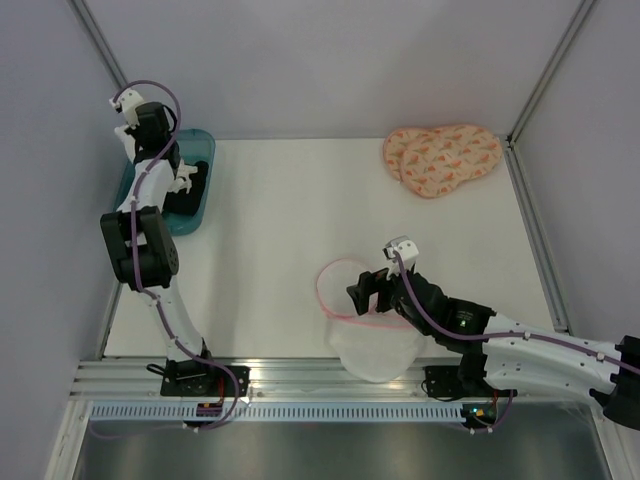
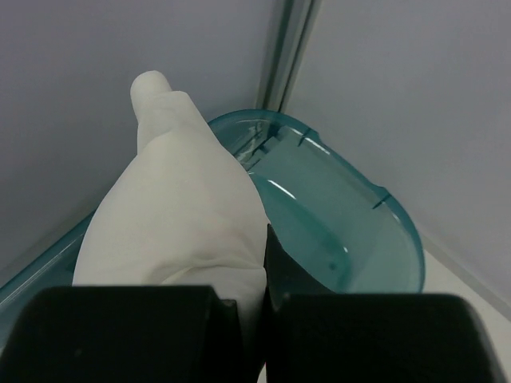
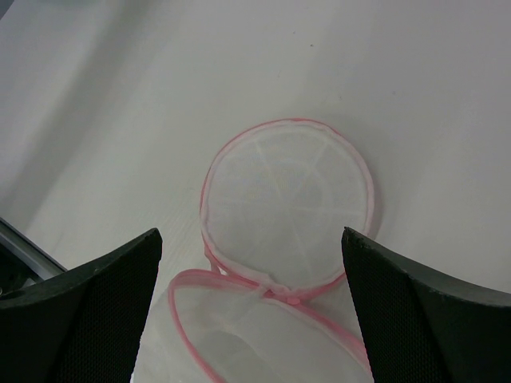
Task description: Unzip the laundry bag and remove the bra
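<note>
The laundry bag (image 3: 287, 191), white mesh with pink edging, lies unzipped on the table, its two round halves spread apart and joined at the zip. My right gripper (image 3: 251, 239) hovers over it, open, with nothing between its fingers; in the top view the right gripper (image 1: 365, 292) sits over the bag (image 1: 340, 280). At the far left corner my left gripper (image 2: 254, 279) is shut on the bra (image 2: 176, 215), a plain white soft fabric that bulges up ahead of the fingers, over a teal bin (image 2: 383, 239). From above, the left gripper (image 1: 188, 185) is held nearly level above that bin (image 1: 205, 150).
A peach patterned pad (image 1: 440, 158) lies at the back right of the table. Grey walls and metal frame posts close in the table on three sides. A metal rail runs along the near edge by the arm bases.
</note>
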You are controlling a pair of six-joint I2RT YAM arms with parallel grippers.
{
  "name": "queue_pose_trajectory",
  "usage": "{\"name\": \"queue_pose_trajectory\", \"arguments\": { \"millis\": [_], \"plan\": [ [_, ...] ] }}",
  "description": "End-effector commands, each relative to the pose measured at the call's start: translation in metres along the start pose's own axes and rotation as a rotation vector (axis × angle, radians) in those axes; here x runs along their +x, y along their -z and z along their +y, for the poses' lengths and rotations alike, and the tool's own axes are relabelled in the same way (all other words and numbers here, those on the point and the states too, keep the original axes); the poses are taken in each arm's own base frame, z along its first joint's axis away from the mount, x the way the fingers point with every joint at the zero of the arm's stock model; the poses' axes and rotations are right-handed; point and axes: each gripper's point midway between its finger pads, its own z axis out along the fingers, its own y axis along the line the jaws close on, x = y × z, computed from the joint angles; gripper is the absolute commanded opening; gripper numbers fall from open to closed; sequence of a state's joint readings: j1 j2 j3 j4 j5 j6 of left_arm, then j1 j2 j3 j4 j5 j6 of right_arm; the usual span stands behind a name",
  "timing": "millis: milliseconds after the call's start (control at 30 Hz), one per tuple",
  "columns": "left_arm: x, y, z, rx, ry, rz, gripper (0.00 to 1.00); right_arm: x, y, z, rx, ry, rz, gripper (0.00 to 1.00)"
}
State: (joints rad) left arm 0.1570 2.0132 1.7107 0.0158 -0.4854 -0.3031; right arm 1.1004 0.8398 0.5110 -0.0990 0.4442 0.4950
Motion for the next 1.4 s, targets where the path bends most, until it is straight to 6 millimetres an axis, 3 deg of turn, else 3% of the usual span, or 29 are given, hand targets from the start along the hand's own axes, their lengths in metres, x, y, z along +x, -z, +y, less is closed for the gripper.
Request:
{"name": "queue_pose_trajectory", "arguments": {
  "millis": [0,100,233,333,367,400,433,600,667,700,767,800,867,900,933,967,1033,1067,1100,1133,1167,1200,1300,1367],
  "plan": [
    [0.004,-0.011,0.012,-0.054,-0.023,0.014,0.02,-0.01,-0.003,0.011,-0.032,-0.041,-0.036,0.98],
    [0.021,-0.022,0.019,-0.079,-0.059,0.053,0.02,-0.007,-0.006,0.014,-0.042,-0.043,-0.021,0.98],
    [0.036,-0.03,0.008,-0.037,-0.067,0.103,0.02,-0.006,-0.008,0.014,-0.042,-0.048,-0.021,0.98],
    [0.04,-0.022,-0.006,0.049,-0.033,0.154,0.48,-0.004,-0.009,0.015,-0.044,-0.042,-0.015,0.98],
    [0.041,-0.017,-0.014,0.094,-0.013,0.171,0.77,-0.003,-0.01,0.014,-0.04,-0.041,-0.014,0.98],
    [0.033,-0.008,-0.018,0.115,0.03,0.169,0.92,-0.002,-0.01,0.014,-0.041,-0.039,-0.013,0.98],
    [0.03,-0.003,-0.024,0.147,0.052,0.175,0.99,-0.002,-0.01,0.014,-0.04,-0.039,-0.011,0.98],
    [0.002,0.039,-0.041,0.262,0.155,0.162,1.0,-0.006,-0.007,0.011,-0.032,-0.052,-0.035,0.98],
    [0.005,0.056,-0.055,0.338,0.199,0.191,1.0,-0.015,-0.005,0.009,-0.019,-0.065,-0.065,0.98],
    [0.02,0.065,-0.057,0.356,0.203,0.225,1.0,-0.019,-0.004,0.006,-0.007,-0.071,-0.081,0.98],
    [0.018,0.096,-0.075,0.436,0.232,0.231,1.0,-0.029,0.001,0.0,0.026,-0.08,-0.119,0.98],
    [0.035,0.106,-0.076,0.45,0.234,0.255,0.99,-0.032,0.003,-0.003,0.037,-0.086,-0.13,0.98],
    [0.028,0.143,-0.096,0.535,0.256,0.238,1.0,-0.041,0.01,-0.013,0.084,-0.096,-0.162,0.98],
    [0.046,0.153,-0.095,0.543,0.248,0.265,1.0,-0.044,0.012,-0.016,0.097,-0.1,-0.172,0.98],
    [0.04,0.158,-0.093,0.548,0.259,0.228,1.0,-0.046,0.014,-0.02,0.117,-0.105,-0.184,0.98],
    [0.036,0.181,-0.106,0.591,0.252,0.21,1.0,-0.047,0.019,-0.025,0.134,-0.101,-0.185,0.98],
    [0.046,0.177,-0.093,0.526,0.253,0.221,1.0,-0.051,0.024,-0.028,0.145,-0.101,-0.188,0.98],
    [0.055,0.164,-0.084,0.483,0.228,0.244,1.0,-0.051,0.029,-0.029,0.137,-0.106,-0.192,0.98],
    [0.039,0.158,-0.086,0.473,0.222,0.227,1.0,-0.05,0.031,-0.029,0.128,-0.112,-0.193,0.98],
    [0.042,0.152,-0.084,0.445,0.203,0.248,1.0,-0.047,0.032,-0.031,0.124,-0.115,-0.189,0.98],
    [0.046,0.135,-0.062,0.375,0.197,0.278,1.0,-0.048,0.036,-0.032,0.117,-0.134,-0.196,0.98],
    [0.04,0.128,-0.059,0.362,0.213,0.276,1.0,-0.047,0.037,-0.033,0.116,-0.14,-0.198,0.98],
    [0.033,0.136,-0.066,0.455,0.239,0.27,0.98,-0.043,0.039,-0.035,0.115,-0.156,-0.198,0.98],
    [0.041,0.151,-0.076,0.519,0.248,0.309,0.96,-0.04,0.036,-0.036,0.121,-0.153,-0.195,0.98]
  ]
}}
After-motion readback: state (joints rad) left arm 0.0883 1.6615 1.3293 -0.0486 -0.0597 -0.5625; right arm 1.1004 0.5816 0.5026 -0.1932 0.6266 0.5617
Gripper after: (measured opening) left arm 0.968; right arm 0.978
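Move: Nearly straight below the left hand, which already holds the white bra, is the teal basket: its middle is about 17 cm down, some 2 cm back and 2 cm to the left. The black garment inside the basket lies about 3 cm right, 2 cm back and 18 cm below that hand. From the right hand the basket is far off, roughly 38 cm ahead, 56 cm left and 10 cm lower. Lowering the bra about 7 cm over the basket, the left hand opens its fingers wide and lets go, then climbs back up, swinging some 20 cm right and drawing back, while turning clockwise and rolling its left side down, before reversing several centimetres left. The empty right hand, still open, later rises about 5 cm and shifts right, away from the laundry bag. ##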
